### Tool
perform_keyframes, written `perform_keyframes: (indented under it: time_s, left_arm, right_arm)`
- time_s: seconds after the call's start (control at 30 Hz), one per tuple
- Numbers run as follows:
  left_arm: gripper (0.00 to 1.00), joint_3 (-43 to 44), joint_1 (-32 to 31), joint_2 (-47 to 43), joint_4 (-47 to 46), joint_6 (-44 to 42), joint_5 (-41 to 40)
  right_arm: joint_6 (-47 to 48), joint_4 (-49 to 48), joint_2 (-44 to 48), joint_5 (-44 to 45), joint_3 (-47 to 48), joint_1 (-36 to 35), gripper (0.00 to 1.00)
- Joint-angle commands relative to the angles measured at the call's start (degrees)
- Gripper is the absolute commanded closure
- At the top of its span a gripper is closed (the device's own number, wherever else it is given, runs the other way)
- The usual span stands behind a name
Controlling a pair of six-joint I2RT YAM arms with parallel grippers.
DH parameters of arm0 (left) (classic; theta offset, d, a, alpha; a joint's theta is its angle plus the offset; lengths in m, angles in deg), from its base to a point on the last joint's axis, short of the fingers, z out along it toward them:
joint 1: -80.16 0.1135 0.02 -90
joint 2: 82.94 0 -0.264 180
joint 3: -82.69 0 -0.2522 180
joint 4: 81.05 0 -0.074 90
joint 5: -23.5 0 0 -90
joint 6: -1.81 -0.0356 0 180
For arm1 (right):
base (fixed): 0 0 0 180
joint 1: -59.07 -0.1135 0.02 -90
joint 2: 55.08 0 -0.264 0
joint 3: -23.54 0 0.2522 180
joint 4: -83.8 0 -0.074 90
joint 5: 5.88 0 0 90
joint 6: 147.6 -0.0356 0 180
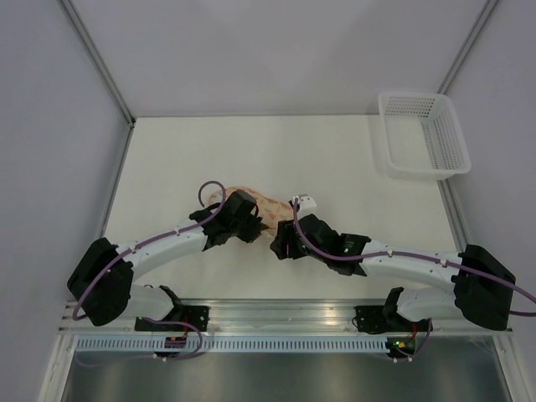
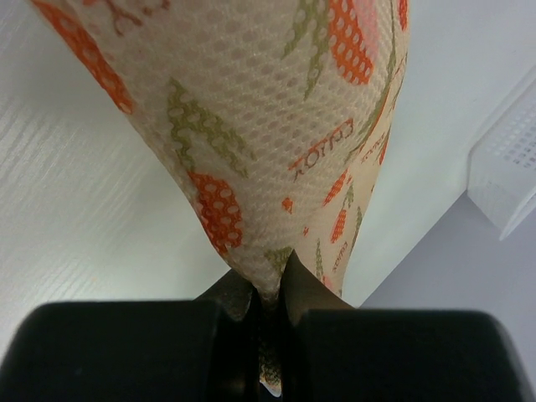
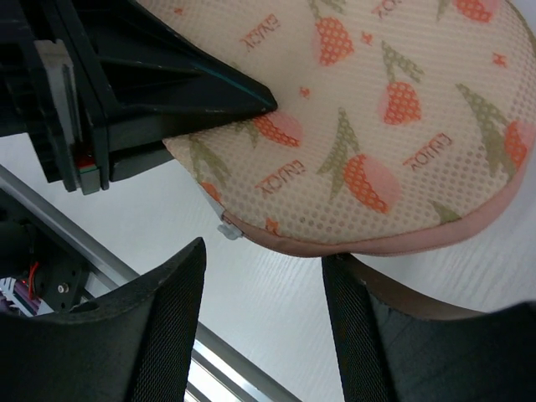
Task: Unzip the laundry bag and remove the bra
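The laundry bag [image 1: 270,204] lies mid-table, peach-cream mesh with orange-red print. My left gripper [image 1: 254,228] is shut on a pinch of its fabric [image 2: 268,289], and the bag [image 2: 276,126] rises away from the fingers. My right gripper [image 3: 264,276] is open just below the bag's pink zipper rim [image 3: 402,239], with nothing between its fingers. A small pale zipper pull [image 3: 228,228] sits at the rim's left end, above the gap. The right gripper [image 1: 281,244] sits at the bag's near edge. The bag [image 3: 377,117] looks zipped. The bra is hidden.
A white plastic mesh basket [image 1: 421,134] stands at the back right, with its corner [image 2: 512,163] showing in the left wrist view. A metal rail [image 1: 276,311] runs along the near table edge. The left arm's black finger [image 3: 167,92] shows in the right wrist view.
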Motion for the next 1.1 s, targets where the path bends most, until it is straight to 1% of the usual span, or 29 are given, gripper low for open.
perform_keyframes:
  time_s: [0.0, 0.17, 0.27, 0.37, 0.4, 0.47, 0.57, 0.6, 0.67, 0.7, 0.73, 0.77, 0.83, 1.0, 1.07]
  left_arm:
    - [0.98, -0.8, -0.1, 0.4, -3.2, 0.0, 4.0]
    - [0.98, -2.3, 0.0, 1.8, -6.2, -0.8, 7.2]
    - [0.98, -2.4, 0.0, 3.6, -7.9, -1.2, 9.7]
    - [0.98, -2.5, -0.1, 4.7, -8.9, -1.8, 11.3]
    - [0.98, -2.6, -0.1, 4.7, -9.5, -1.7, 11.4]
    - [0.98, -3.0, -0.1, 4.3, -9.6, -1.8, 11.6]
    - [0.98, -3.2, -0.1, 3.5, -9.9, -2.0, 11.8]
    - [0.98, -3.3, -0.1, 3.3, -10.0, -2.1, 11.8]
    - [0.98, -3.7, -0.1, 3.0, -10.3, -2.3, 11.9]
    - [0.98, -3.9, -0.1, 2.9, -10.3, -2.3, 11.9]
    - [0.98, -4.2, -0.1, 3.0, -10.3, -2.2, 11.9]
    - [0.98, -4.4, -0.1, 3.1, -10.3, -2.2, 11.9]
    - [0.98, -4.9, -0.1, 3.1, -10.8, -2.0, 12.1]
    - [0.98, -5.7, -0.1, 2.3, -11.0, -2.0, 11.4]
    - [0.98, -6.1, 0.0, 1.5, -11.0, -2.4, 10.2]
  right_arm:
    - [2.0, -4.6, -0.4, -2.4, 1.2, -0.3, 0.37]
    - [3.5, -4.5, -1.2, -6.0, 1.1, -0.3, 0.38]
    - [3.5, -5.0, -1.5, -6.7, 0.8, -0.3, 0.41]
    - [3.5, -4.9, -1.6, -6.0, 0.9, -0.3, 0.48]
    - [3.6, -4.6, -1.6, -4.8, 0.9, -0.3, 0.52]
    - [3.6, -3.5, -1.6, -3.2, 1.1, -0.3, 0.57]
    - [3.8, -3.0, -1.8, -0.8, 1.4, -0.3, 0.62]
    - [3.6, -1.5, -1.8, 0.7, 1.5, -0.3, 0.67]
    - [3.4, -0.8, -1.6, 1.9, 1.4, -0.3, 0.74]
    - [3.3, -0.7, -1.4, 2.3, 1.4, -0.3, 0.85]
    - [3.1, -0.5, -1.2, 3.1, 1.2, -0.3, 0.88]
    - [3.0, -0.2, -1.0, 3.4, 1.2, -0.3, 0.94]
    - [2.8, 0.3, -0.6, 4.3, 0.9, -0.3, 0.99]
    - [2.1, 1.5, 0.9, 5.2, -0.1, -0.3, 1.00]
    - [1.6, 3.5, 2.0, 5.6, -0.4, -0.3, 1.00]
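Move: The zipper pull, on the near edge of the bag, is about 2 cm left of the open right fingers, 1 cm ahead and 1 cm higher. The left fingertips pinching the bag's end are roughly 5 cm ahead and 6 cm left of the right hand; the bag's body spreads some 12 cm ahead and 9 cm left, about 5 cm lower. From the left hand, the pull is about 4 cm back and 4 cm right, level. Keep the bag's end pinched in the left gripper and bring it right about 2.5 cm, down 2 cm and slightly back, carrying the zipper pull to the right fingers. Ease the right gripper about 1 cm back and left, then return forward and right, sinking slightly, while shutting its fingers from over half open to pinch the pull. ##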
